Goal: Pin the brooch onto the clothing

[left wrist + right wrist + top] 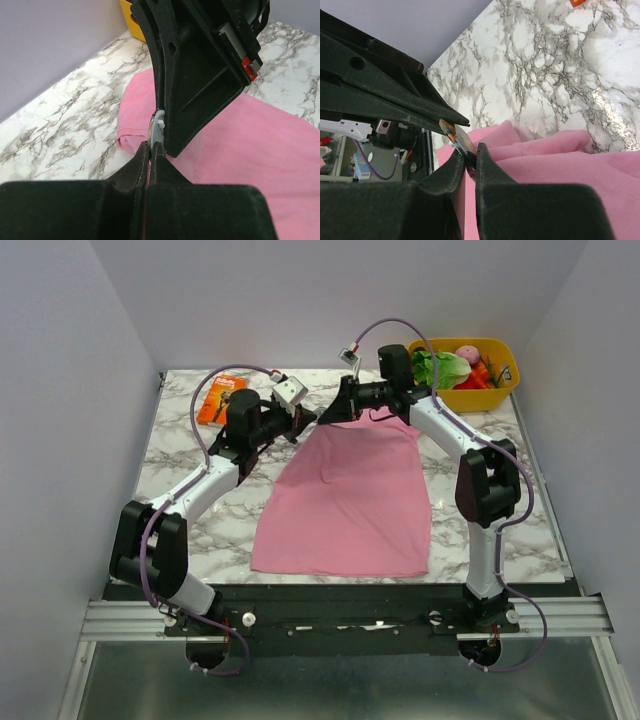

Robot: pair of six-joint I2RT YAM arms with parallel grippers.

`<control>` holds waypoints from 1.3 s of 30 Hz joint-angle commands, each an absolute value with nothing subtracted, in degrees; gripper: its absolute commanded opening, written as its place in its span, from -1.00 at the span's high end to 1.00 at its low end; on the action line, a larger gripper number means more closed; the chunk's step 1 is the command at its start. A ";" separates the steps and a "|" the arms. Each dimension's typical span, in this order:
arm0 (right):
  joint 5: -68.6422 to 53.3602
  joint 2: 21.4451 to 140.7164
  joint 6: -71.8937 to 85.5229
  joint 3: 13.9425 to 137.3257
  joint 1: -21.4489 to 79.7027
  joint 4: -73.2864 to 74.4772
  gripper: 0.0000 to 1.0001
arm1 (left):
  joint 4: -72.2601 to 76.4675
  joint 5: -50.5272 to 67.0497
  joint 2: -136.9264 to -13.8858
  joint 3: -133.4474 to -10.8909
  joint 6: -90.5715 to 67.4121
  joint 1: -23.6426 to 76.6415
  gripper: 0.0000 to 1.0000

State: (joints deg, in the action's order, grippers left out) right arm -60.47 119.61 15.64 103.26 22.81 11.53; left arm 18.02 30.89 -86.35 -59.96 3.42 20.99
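Observation:
The clothing (345, 500) is a pink T-shirt lying on the marble table with its far left corner lifted, also seen in the left wrist view (260, 140) and bunched in the right wrist view (560, 160). Both grippers meet tip to tip at its far left corner. The brooch (459, 139) is a small dark disc with a golden sheen, and my right gripper (471, 159) is shut on its lower edge. My left gripper (150, 146) is shut on the opposite edge of the brooch (156, 131), seen edge-on with a small white part behind it. From above, the brooch shows small and greyish between the gripper (310, 420) tips.
An orange package (222, 398) lies at the table's far left. A yellow bin (470, 400) holding vegetables stands at the far right corner. White walls close in the table (180, 450) on three sides.

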 commanded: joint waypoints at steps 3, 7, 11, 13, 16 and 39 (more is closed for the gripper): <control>-51.59 118.13 20.21 102.04 20.92 4.58 0.99 | 21.01 34.10 -84.20 -58.18 0.26 20.30 1.00; -51.68 118.21 21.88 100.73 20.22 1.85 0.99 | 21.97 33.93 -84.73 -58.01 -1.91 19.43 1.00; -51.86 118.30 23.37 100.02 19.69 -1.04 0.96 | 24.34 33.66 -84.82 -57.04 -3.16 18.72 1.00; -52.12 118.30 23.90 99.76 19.34 -1.93 0.95 | 25.05 33.66 -84.99 -56.51 -3.69 18.28 1.00; -52.65 118.56 25.05 99.41 18.90 -3.51 0.92 | 25.75 33.31 -84.73 -56.08 -3.96 17.93 1.00; -53.88 116.28 29.53 93.25 17.31 -14.06 0.26 | 26.90 32.17 -83.94 -54.67 -4.92 16.26 1.00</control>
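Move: The brooch is pinched between both hands' fingertips, some 15 cm above the table: about 1 cm to the left of the right hand point and level with it, and 2 cm to the right of the left hand point and 1 cm ahead. From the right hand, the middle of the pink clothing lies about 8 cm back, 6 cm right; the yellow basket some 18 cm ahead, 38 cm right. The orange pack is roughly 15 cm ahead and 22 cm left of the left hand. Easing forward and left together by about 1 cm, both hands first keep their pinch at the brooch while the wrists roll slightly. Then the right fingers open and let go, and that hand backs off forward and to the right by some 6 cm, swinging clockwise. The shut left fingers keep hold and draw a little farther left, sinking slightly. ##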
